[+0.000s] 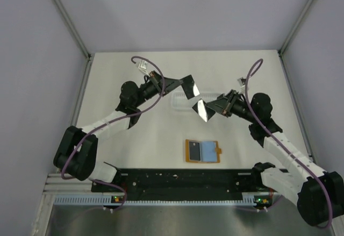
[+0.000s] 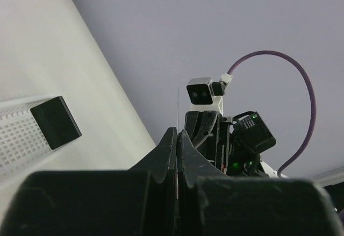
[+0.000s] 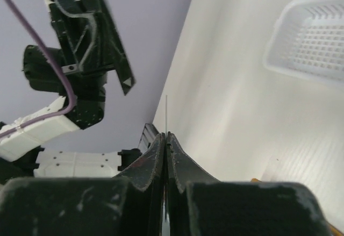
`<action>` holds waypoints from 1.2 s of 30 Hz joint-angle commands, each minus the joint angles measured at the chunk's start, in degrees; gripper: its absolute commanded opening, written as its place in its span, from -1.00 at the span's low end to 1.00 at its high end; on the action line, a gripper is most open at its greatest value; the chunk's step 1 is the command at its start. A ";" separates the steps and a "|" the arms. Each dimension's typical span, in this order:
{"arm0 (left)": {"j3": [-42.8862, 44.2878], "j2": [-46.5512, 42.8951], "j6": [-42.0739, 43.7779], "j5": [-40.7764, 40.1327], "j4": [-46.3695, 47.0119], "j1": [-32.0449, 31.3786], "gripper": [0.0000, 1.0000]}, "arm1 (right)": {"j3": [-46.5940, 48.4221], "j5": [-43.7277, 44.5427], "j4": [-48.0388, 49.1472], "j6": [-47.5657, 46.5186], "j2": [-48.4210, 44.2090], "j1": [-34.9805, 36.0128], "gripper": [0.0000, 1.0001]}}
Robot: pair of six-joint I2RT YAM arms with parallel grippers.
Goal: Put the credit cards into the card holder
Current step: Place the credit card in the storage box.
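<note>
The orange card holder (image 1: 202, 151) lies open on the table in front of the arms, its pale blue-grey inside facing up. My left gripper (image 1: 180, 83) is shut on a dark credit card (image 1: 188, 87) and holds it in the air. My right gripper (image 1: 213, 106) is shut on a second dark card (image 1: 202, 109), close below and to the right of the first. In the left wrist view the jaws (image 2: 178, 134) pinch the card edge-on (image 2: 178, 109). In the right wrist view the jaws (image 3: 166, 135) pinch the other card edge-on (image 3: 166, 115).
A long white slotted tray (image 1: 176, 102) lies behind the held cards; it also shows in the left wrist view (image 2: 16, 134) with another dark card (image 2: 55, 122) standing in it, and in the right wrist view (image 3: 317, 37). A black rail (image 1: 177, 179) runs along the near edge.
</note>
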 commanded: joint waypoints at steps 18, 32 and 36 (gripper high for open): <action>-5.58 -5.47 8.42 -0.69 -6.97 1.22 -1.00 | 23.44 46.43 -33.70 -27.49 18.46 -0.56 -1.00; -6.46 -4.77 8.15 0.28 -6.27 1.39 -1.00 | 27.22 49.60 -31.06 -31.97 30.42 -0.56 -1.00; -6.37 -4.59 8.24 0.46 -6.09 1.39 -1.00 | 28.27 50.04 -30.97 -33.29 32.27 -0.56 -1.00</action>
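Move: The card in the right hand is bound for the stacked cards at the right end of the white storage box, roughly 18 cm ahead of that hand, 10 cm to its right and 21 cm below. The box's middle is about 18 cm ahead and 1 cm left, the open wallet nearly straight below, the left hand's card some 8 cm ahead, 8 cm left and 6 cm higher. From the left hand the stack lies around 11 cm ahead, 20 cm right and 27 cm down. Still pinching its card, the right hand dips, sweeps forward and right, then sinks steeply over the box's right end, about 13 cm forward, 11 cm right and 14 cm down in all; the wrist swings some 60 degrees from pointing level and inward to forward and down. The left keeps its own card and lowers about 6 cm. ##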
